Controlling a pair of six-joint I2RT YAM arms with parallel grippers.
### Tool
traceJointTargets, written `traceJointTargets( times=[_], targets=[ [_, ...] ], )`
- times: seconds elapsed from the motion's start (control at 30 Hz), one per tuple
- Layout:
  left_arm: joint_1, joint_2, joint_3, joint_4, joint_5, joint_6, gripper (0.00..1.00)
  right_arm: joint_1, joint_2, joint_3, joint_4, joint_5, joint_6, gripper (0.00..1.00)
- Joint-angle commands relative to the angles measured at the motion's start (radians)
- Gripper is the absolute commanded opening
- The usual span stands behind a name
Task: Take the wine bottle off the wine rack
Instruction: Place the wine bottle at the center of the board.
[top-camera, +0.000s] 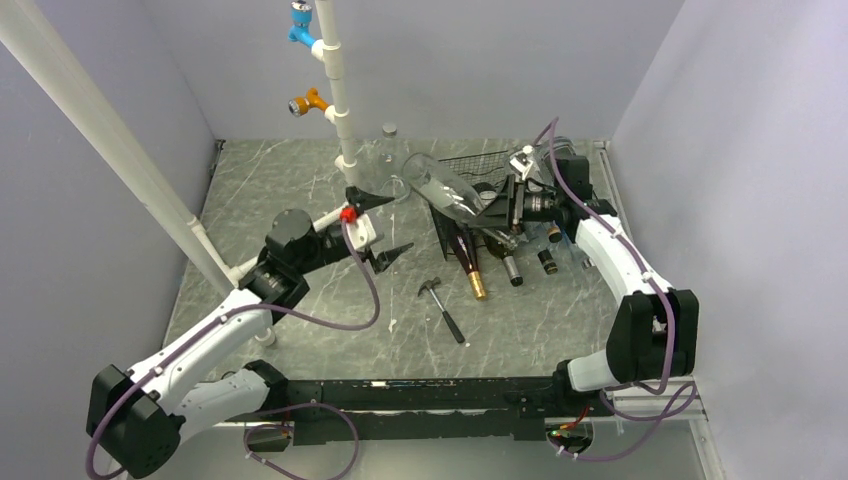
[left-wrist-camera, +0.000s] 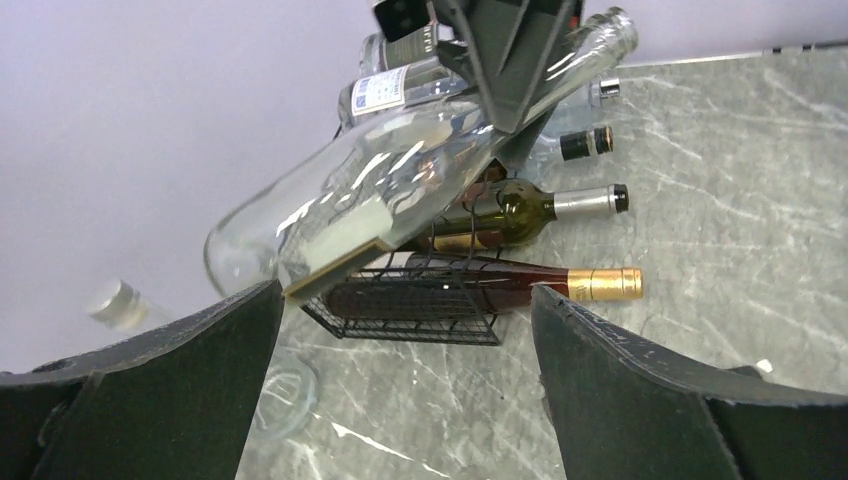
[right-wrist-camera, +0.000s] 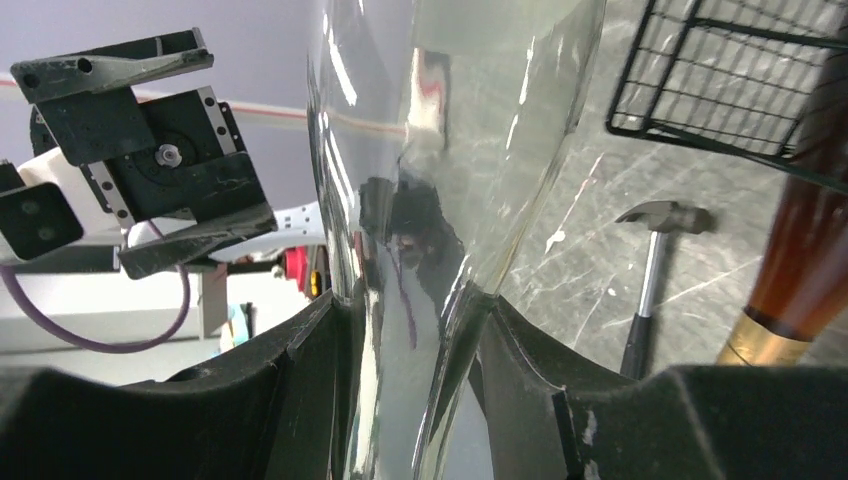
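A clear glass wine bottle (top-camera: 445, 188) hangs tilted in the air over the left end of the black wire wine rack (top-camera: 472, 160). My right gripper (top-camera: 500, 212) is shut on it. In the right wrist view the fingers (right-wrist-camera: 300, 370) clamp the narrowing glass of the wine bottle (right-wrist-camera: 440, 150). My left gripper (top-camera: 385, 227) stands wide open just left of the bottle's base, touching nothing. In the left wrist view the wine bottle (left-wrist-camera: 380, 190) slants above the wine rack (left-wrist-camera: 420, 305), beyond the open left gripper (left-wrist-camera: 405, 335).
The rack holds a dark bottle with a gold cap (left-wrist-camera: 500, 285) and a green bottle (left-wrist-camera: 510, 210), with more behind. A small hammer (top-camera: 440, 300) lies on the marble table in front of the rack. A white pipe post (top-camera: 335, 80) stands at the back. A clear capped bottle (top-camera: 388, 140) stands near the post.
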Motion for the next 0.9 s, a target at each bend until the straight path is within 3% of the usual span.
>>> traceJointTargets(
  times=[0.0,0.6,0.87],
  targets=[
    [-0.070,-0.041,-0.050,0.074,-0.048,0.220,1.00,0.059,-0.050,0.100,0.096,-0.152,-0.075,0.00],
    [-0.175,0.013,-0.105,0.060,-0.150,0.404,1.00,0.263,0.030,0.111,-0.019,-0.150,-0.195,0.00],
    [-0.239,0.076,-0.069,-0.108,-0.128,0.504,1.00,0.351,0.117,0.248,-0.317,-0.027,-0.464,0.00]
  ],
)
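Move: The clear wine bottle, its neck already in the right gripper, has its middle about 9 cm to the right of the open left gripper, 7 cm ahead and some 5 cm lower. From the right hand, the board's centre lies roughly 19 cm left, 11 cm back and 25 cm down; the standing glass bottle is 21 cm left, 10 cm ahead and 15 cm lower, the red-brown bottle 4 cm left, 5 cm back and 18 cm below. Carry the wine bottle left and back by its neck with the right gripper, about 10 cm and lately sinking some 3 cm, swinging it counter-clockwise roughly 20 degrees in front of the left hand. Meanwhile lower the wide-open left gripper some 6 cm, easing right and a little back over the bottle's body, rolling so its far finger rises. ##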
